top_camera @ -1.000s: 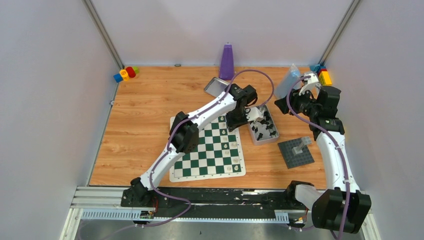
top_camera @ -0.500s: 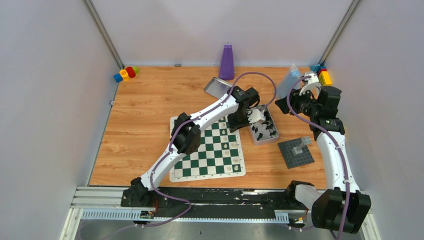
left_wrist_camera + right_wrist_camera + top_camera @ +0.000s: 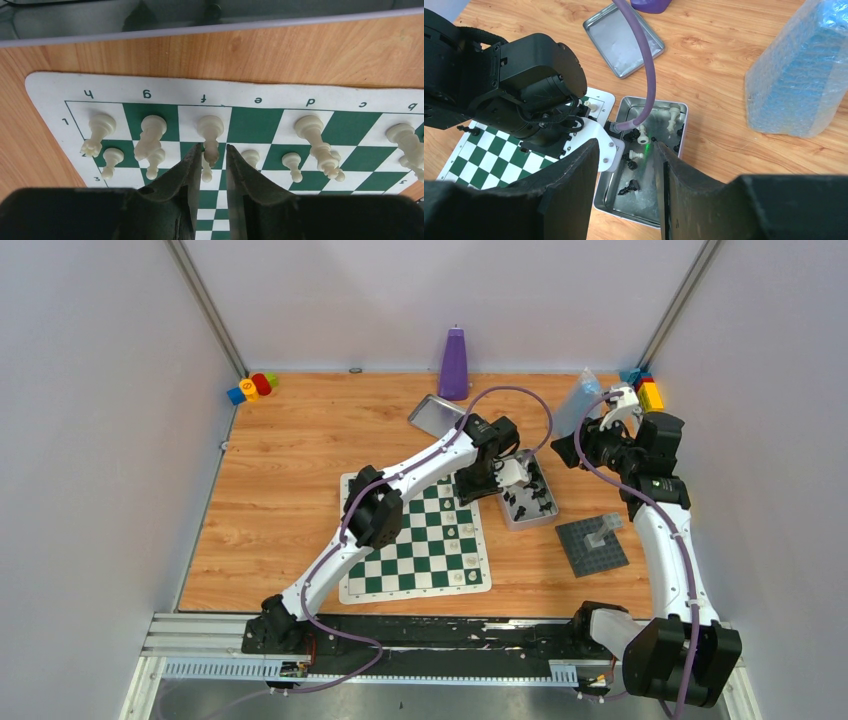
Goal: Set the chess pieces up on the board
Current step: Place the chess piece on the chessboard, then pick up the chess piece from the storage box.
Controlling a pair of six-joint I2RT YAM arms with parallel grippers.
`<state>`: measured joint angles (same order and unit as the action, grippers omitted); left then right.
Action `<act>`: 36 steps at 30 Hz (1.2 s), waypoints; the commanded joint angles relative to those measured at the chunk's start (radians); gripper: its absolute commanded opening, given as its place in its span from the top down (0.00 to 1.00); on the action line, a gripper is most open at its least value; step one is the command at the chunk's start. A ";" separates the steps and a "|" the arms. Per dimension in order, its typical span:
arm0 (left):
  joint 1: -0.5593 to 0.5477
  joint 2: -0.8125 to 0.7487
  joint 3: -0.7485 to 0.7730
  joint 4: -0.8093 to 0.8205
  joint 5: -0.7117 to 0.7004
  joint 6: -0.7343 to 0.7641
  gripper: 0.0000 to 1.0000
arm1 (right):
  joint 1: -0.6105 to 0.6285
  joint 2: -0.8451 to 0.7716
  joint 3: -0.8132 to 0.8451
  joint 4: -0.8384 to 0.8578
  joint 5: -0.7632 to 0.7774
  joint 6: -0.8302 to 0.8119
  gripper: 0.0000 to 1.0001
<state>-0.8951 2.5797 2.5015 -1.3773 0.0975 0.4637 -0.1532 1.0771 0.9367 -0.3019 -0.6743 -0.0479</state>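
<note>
The green-and-white board (image 3: pixel 400 560) lies in front of the left arm. In the left wrist view, cream-white chess pieces (image 3: pixel 150 137) stand in the two rows at the board (image 3: pixel 250 117) edge. My left gripper (image 3: pixel 214 148) hangs over that far right corner of the board (image 3: pixel 470 490). Its jaws are open a little on either side of a white bishop (image 3: pixel 210 131) that stands on its own on square f1. My right gripper (image 3: pixel 625 144) hovers open and empty above a metal tray (image 3: pixel 644 212) that holds black and white pieces (image 3: pixel 629 187).
An empty silver tray (image 3: pixel 435 412) and a purple bottle (image 3: pixel 454 364) stand at the back. A bubble-wrap bag (image 3: pixel 799 80) lies near the right wrist. A grey studded baseplate (image 3: pixel 591 544) sits to the right, and coloured blocks (image 3: pixel 250 387) sit in the back corners.
The left jaws have spread apart from the white bishop, which stays on its square. The left wrist shifted slightly. The right arm has not moved.
</note>
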 commanded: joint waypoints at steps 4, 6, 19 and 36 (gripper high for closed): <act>-0.005 -0.011 0.038 0.012 -0.014 0.017 0.65 | -0.006 -0.010 0.027 0.015 -0.019 -0.010 0.55; -0.004 -0.025 0.033 0.012 -0.018 0.015 0.62 | -0.006 -0.008 0.027 0.016 -0.021 -0.010 0.55; -0.002 -0.291 -0.126 0.118 -0.072 -0.005 0.36 | -0.019 0.002 0.059 -0.016 0.004 0.003 0.52; 0.113 -0.839 -0.737 0.416 0.005 -0.031 0.32 | 0.282 0.329 0.147 -0.077 0.311 -0.133 0.57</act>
<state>-0.8150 1.8332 1.8214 -1.0462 0.0555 0.4507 0.0391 1.3338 1.0283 -0.3737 -0.4961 -0.1009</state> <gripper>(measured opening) 0.677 0.446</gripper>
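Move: The white bishop on f1 stands right at the left hand, between its part-open fingertips, its middle about 2 cm below the hand point. The white g1 piece is about 3 cm farther out and the f2 pawn about 3 cm to the hand's left. The right hand hovers empty over the grey bin, whose white pieces lie some 22 cm below, about 4 cm ahead and 1 cm left; the bubble-wrap bag stands roughly 14 cm ahead and 10 cm to its right. The left hand stays at the f1 bishop while its fingers spread to about twice their gap, then rises quickly some 15 cm off the piece, veering about 7 cm left over the board late in the climb, its fingertips tilting some 20 degrees outwards, forward and to the right. Once it is climbing clear, the right hand leaves its waiting place and sinks about 7 cm towards the grey bin, going some 4 cm left and 3 cm forward, fingers still half open and tipping farther down, touching nothing yet. ##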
